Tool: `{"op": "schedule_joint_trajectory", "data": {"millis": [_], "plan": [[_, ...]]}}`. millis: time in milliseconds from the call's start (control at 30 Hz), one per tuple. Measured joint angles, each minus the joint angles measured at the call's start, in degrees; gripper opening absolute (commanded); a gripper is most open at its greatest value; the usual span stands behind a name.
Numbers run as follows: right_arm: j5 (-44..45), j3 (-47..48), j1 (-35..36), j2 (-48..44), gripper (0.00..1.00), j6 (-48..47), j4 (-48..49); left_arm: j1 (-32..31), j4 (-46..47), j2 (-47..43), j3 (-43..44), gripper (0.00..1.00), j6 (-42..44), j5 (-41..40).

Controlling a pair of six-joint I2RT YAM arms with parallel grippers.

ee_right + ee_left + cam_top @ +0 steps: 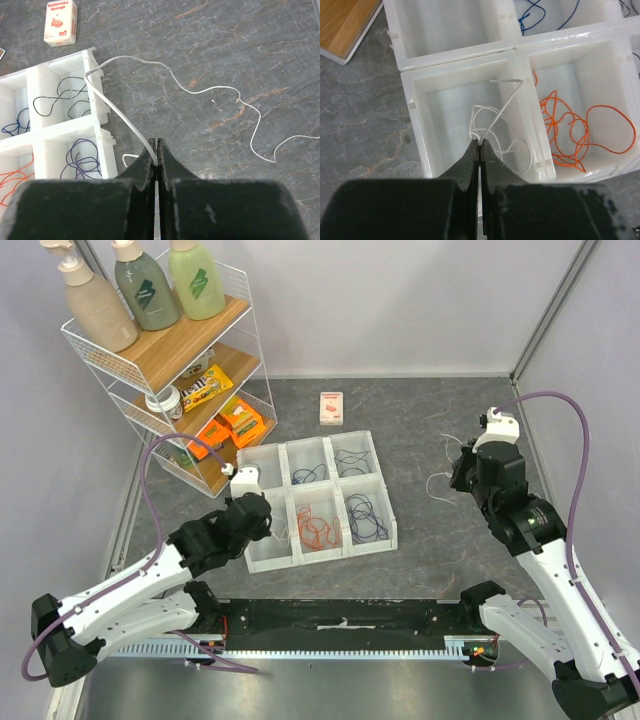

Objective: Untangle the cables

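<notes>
A white six-compartment tray (388, 510) holds separated cables: orange (318, 530), purple (367, 520), blue (310, 474) and black (350, 460). My left gripper (479, 144) hangs over the near-left compartment, shut on a white cable (507, 102) whose loops lie inside it; the orange cable (570, 130) lies one compartment over. My right gripper (157, 143) is shut on another white cable (215, 89), which snakes across the grey table right of the tray (97, 107). In the top view this gripper (458, 472) sits well right of the tray.
A white wire shelf (190, 360) with bottles and snack packs stands at the back left. A small sponge box (331, 407) lies behind the tray. Grey walls close in the table at the back and on both sides.
</notes>
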Motion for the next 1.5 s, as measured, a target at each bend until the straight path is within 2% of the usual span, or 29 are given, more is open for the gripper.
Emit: {"op": "schedule_joint_trajectory", "data": {"millis": [133,267,300,367,400,633,833,933,1167,1200,1267,1300,1367,1400,1433,1500], "plan": [[-0.5,-0.9,0.0,-0.7,0.00,0.0,0.0,1.2,-0.6,1.0,-0.6,0.02,-3.0,-0.2],[-1.2,-1.3,0.0,-0.9,0.00,0.0,0.0,1.4,-0.7,0.3,-0.9,0.69,-4.6,0.0],[-1.4,-1.4,0.0,-0.9,0.00,0.0,0.0,1.4,-0.7,0.2,-0.9,0.77,-5.0,0.3],[-2.0,-1.4,0.0,-0.9,0.00,0.0,0.0,1.6,-1.0,0.1,-0.8,0.84,-5.4,1.5],[-2.1,-1.4,0.0,-0.9,0.00,0.0,0.0,1.6,-1.6,0.0,-0.6,0.92,-5.5,2.2],[-3.2,-1.3,0.0,-1.3,0.00,-0.2,-1.0,1.6,-2.4,-4.9,3.9,0.92,-4.1,7.5],[-2.2,-1.5,0.0,-1.4,0.00,0.0,-1.4,1.6,3.2,-7.9,7.2,0.95,-1.5,16.2],[-1.1,-2.4,-0.4,2.1,0.00,0.7,-0.9,1.6,5.4,-3.6,11.5,0.97,-0.2,22.4],[-7.3,-4.7,-6.9,18.6,0.02,2.6,2.7,1.6,7.1,15.3,33.6,0.97,7.2,34.8],[-6.6,-4.7,-8.0,20.6,0.06,2.6,3.0,1.6,7.6,16.5,34.9,0.97,8.4,36.3],[-4.2,-3.8,-9.9,24.4,0.30,2.4,2.1,1.6,8.0,17.2,35.2,0.97,10.4,38.6],[-2.4,-2.9,-10.9,26.4,0.39,2.1,1.5,1.6,8.0,17.2,34.7,0.96,11.4,39.7],[1.2,-1.0,-12.4,29.8,0.68,1.2,0.4,1.6,8.5,16.8,32.7,0.96,13.6,41.5],[2.5,-0.5,-12.8,30.6,0.78,1.1,0.2,1.6,8.8,16.5,31.3,0.96,14.5,42.1],[3.8,0.0,-13.2,31.3,0.87,0.5,-0.2,1.6,9.1,16.0,29.5,0.96,15.4,42.4],[5.6,0.9,-14.1,32.6,0.97,-0.6,-0.7,1.6,9.6,14.8,25.9,0.96,16.4,42.4]]}}
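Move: The left gripper holds a white cable above the front-left compartment, whose middle is about 7 cm ahead, 1 cm left and 14 cm below. The orange cable lies 12 cm right and 9 cm ahead, the blue cable 10 cm right and 22 cm ahead, both equally low. The right gripper, holding another stretch of white cable, has its bare spot of table 5 cm ahead, 8 cm right and 25 cm down; the purple cable lies 14 cm left, 8 cm ahead. Open the left fingers wide to let go of the white cable over its compartment, then lift the left gripper about 20 cm while swinging it some 15 cm right and turning clockwise, and sink partway back. Hold the right gripper nearly still at first, then lower it about 15 cm, going right and slightly forward as it tips down, and open its fingers over the bare table. ##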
